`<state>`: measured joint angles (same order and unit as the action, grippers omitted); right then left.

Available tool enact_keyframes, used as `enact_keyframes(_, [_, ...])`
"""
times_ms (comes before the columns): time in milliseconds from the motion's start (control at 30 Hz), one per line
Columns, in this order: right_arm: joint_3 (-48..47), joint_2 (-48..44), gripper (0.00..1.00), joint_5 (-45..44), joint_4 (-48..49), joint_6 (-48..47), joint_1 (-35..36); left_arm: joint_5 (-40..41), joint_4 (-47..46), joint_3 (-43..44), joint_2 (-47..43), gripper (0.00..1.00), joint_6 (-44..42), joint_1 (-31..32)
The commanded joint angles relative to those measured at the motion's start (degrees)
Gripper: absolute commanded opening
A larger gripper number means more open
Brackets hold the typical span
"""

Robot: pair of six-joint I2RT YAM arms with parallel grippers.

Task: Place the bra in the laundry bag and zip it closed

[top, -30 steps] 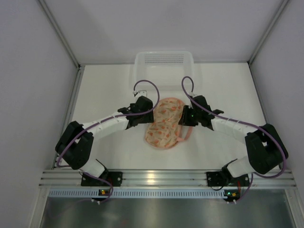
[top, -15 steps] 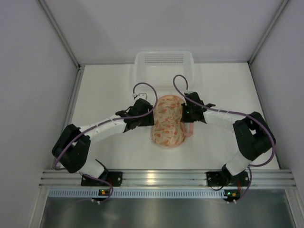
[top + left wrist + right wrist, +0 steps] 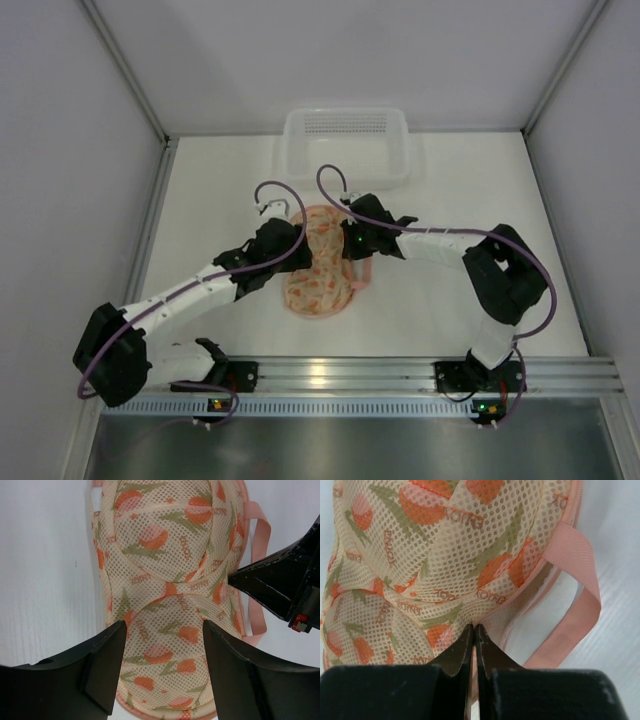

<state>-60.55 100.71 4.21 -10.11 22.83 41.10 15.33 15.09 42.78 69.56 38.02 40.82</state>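
Note:
The laundry bag (image 3: 320, 265) lies flat on the white table, a pale mesh pouch with an orange tulip print (image 3: 170, 580) and two domed halves (image 3: 420, 555). Its coral loop handle (image 3: 580, 580) trails off its right side. My left gripper (image 3: 290, 258) is open, its fingers straddling the near dome (image 3: 165, 645) without squeezing it. My right gripper (image 3: 347, 243) is shut, its tips pinched into the zip seam at the waist between the two domes (image 3: 474, 627). Its black fingers (image 3: 260, 585) show at the right of the left wrist view. The bra is hidden.
A white slotted plastic basket (image 3: 345, 125) stands at the back of the table, just behind the bag. Grey walls close in both sides. An aluminium rail (image 3: 320, 375) with the arm bases runs along the near edge.
My right gripper has shut on the bag's seam and moved left. The bag has shifted left and turned with it. My left arm has swung left and stretched out, its gripper still open.

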Motion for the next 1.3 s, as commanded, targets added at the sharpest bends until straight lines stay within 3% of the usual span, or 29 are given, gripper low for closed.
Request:
enact_keyframes(0, [-4.0, 1.8, 0.0, 4.1, 4.8, -2.5, 1.4, 4.3, 2.4, -1.5, -3.2, 0.68, 2.1, 0.1])
enact_keyframes(133, [-7.7, 2.3, 0.0, 0.4, 2.2, -4.6, 1.3, 8.9, 4.5, -3.1, -4.4, 0.69, 5.0, 0.1])
enact_keyframes(267, [-11.6, 1.9, 0.02, -3.9, -1.9, -6.7, 0.0, 8.3, 4.6, -2.8, -2.9, 0.69, 5.2, 0.1])
enact_keyframes(433, [-16.2, 0.9, 0.0, 0.6, -4.5, -5.4, -2.8, 5.1, 4.5, -0.1, 1.0, 0.68, 4.2, 0.1])
enact_keyframes(667, [-15.8, -3.1, 0.0, -1.3, -9.5, -5.8, -2.9, 5.0, 4.4, 0.3, 2.4, 0.68, 3.8, 0.2])
enact_keyframes(767, [-14.8, -4.4, 0.0, -6.6, -10.8, -6.7, -2.9, 4.4, 3.8, 1.0, 3.6, 0.68, 3.1, 0.2])
enact_keyframes(1067, [-15.2, 0.5, 0.01, -13.3, -17.0, -8.0, -5.0, 2.9, 2.2, 3.3, 7.3, 0.68, 1.6, 0.8])
enact_keyframes(1167, [-13.9, -0.4, 0.15, -14.0, -17.8, -8.1, -5.0, 2.4, 1.9, 4.1, 8.4, 0.68, 1.1, 0.8])
enact_keyframes(1200, [-12.9, -1.8, 0.29, -14.6, -17.8, -8.1, -5.0, 2.2, 1.7, 4.9, 9.3, 0.68, 0.6, 0.8])
enact_keyframes(1267, [-12.1, -4.4, 0.33, -15.5, -18.6, -7.5, -5.1, 1.5, 1.5, 5.8, 10.3, 0.68, -0.4, 0.8])
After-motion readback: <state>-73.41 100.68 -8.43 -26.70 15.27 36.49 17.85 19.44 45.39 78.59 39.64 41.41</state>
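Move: The right hand has its shut fingers on the laundry bag's right edge; the bag's middle lies about 7 cm to its left, 2 cm back and 3 cm below, the pink strap some 4 cm back and 4 cm right, also 3 cm below. The white basket stands about 28 cm straight ahead. From the open left hand the bag's middle is roughly 2 cm ahead, 4 cm right and 9 cm below. Still pinching the bag's right edge, the right hand eases left a little, then drags the bag forward about 6 cm while rising, swings some 8 cm to the right, sinks by about 3 cm, rolls slightly and opens its fingers about a third to let go. The left hand, open and empty, goes 3 cm left and sinks 4 cm beside the bag, then drifts partly back to the right. ##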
